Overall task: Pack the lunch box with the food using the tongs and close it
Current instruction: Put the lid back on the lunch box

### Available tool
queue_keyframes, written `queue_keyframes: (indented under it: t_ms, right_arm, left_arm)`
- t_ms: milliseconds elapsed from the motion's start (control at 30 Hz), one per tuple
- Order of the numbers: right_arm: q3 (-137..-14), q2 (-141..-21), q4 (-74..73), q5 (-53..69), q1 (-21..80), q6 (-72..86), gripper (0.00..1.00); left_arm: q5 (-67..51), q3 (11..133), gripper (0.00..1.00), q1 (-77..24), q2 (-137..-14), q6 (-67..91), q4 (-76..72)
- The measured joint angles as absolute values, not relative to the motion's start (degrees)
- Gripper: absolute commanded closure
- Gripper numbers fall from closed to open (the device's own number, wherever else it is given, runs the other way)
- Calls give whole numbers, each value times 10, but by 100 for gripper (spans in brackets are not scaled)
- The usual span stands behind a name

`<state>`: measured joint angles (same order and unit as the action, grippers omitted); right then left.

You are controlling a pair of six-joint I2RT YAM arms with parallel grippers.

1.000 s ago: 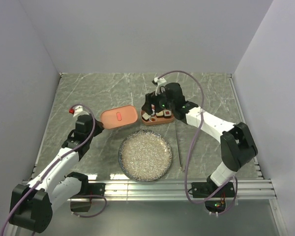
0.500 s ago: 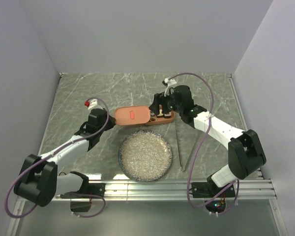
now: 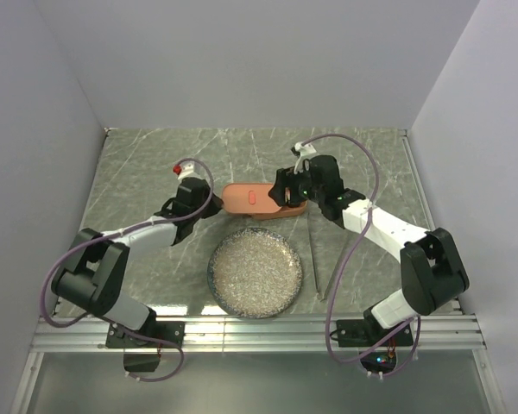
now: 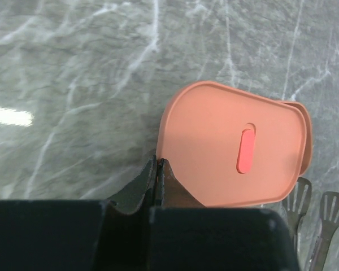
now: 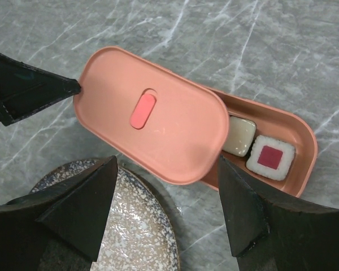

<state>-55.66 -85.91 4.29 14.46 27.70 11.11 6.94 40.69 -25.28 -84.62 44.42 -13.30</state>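
The salmon-orange lid (image 4: 214, 141) with its red mark (image 4: 246, 150) lies slanted over the left part of the lunch box (image 5: 296, 141), leaving the right end uncovered. Two pieces of food show there, a cream one (image 5: 238, 135) and a white one with a red centre (image 5: 271, 157). My left gripper (image 4: 159, 162) is shut, and its tip (image 5: 68, 87) holds the lid's left end. My right gripper (image 5: 164, 209) hangs open above the lid's right end, holding nothing. The tongs (image 3: 315, 259) lie on the table right of the plate, their slotted tips (image 4: 296, 197) near the box.
A round speckled grey plate (image 3: 255, 272) sits just in front of the lunch box. Grey walls enclose the marble table on three sides. A metal rail (image 3: 259, 328) runs along the near edge.
My left gripper has slid to the right, carrying the lid across the table and onto the lunch box. The right gripper has backed off a little to the right and stays open.
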Motion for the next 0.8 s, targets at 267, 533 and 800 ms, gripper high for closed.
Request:
queue_keyframes:
  t_ms: [267, 533, 800]
  right_arm:
    - [-535, -858, 49, 133, 266, 115, 22]
    - [-528, -858, 51, 129, 257, 117, 22]
    - [-528, -858, 52, 131, 256, 121, 22]
  left_arm:
    - [57, 452, 100, -277, -904, 448, -152]
    - [50, 468, 100, -285, -943, 457, -165]
    - [47, 484, 100, -307, -971, 477, -183]
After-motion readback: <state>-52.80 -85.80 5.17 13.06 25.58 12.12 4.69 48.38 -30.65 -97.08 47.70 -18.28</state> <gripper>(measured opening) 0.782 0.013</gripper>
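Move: My left hand already pinches the lid's left edge, with the lid's middle about 9 cm to its right. The lunch box has its middle some 17 cm right of this hand, about 1 cm farther out and 5 cm below. The round plate's middle is about 10 cm right and 20 cm back. From my open right hand the lunch box lies some 12 cm below, about 2 cm to the left and 1 cm ahead. Keeping the lid pinched, my left hand carries it about 6.5 cm to the right over the lunch box, drifting slightly forward and turning about 5 degrees clockwise. Partway across I lower it about 1.5 cm towards the rim, then slide on to the right nearly level. My right hand, fingers wide open, sinks about 2 cm and backs off 2 cm to the right above the lid's right end, then holds there. ##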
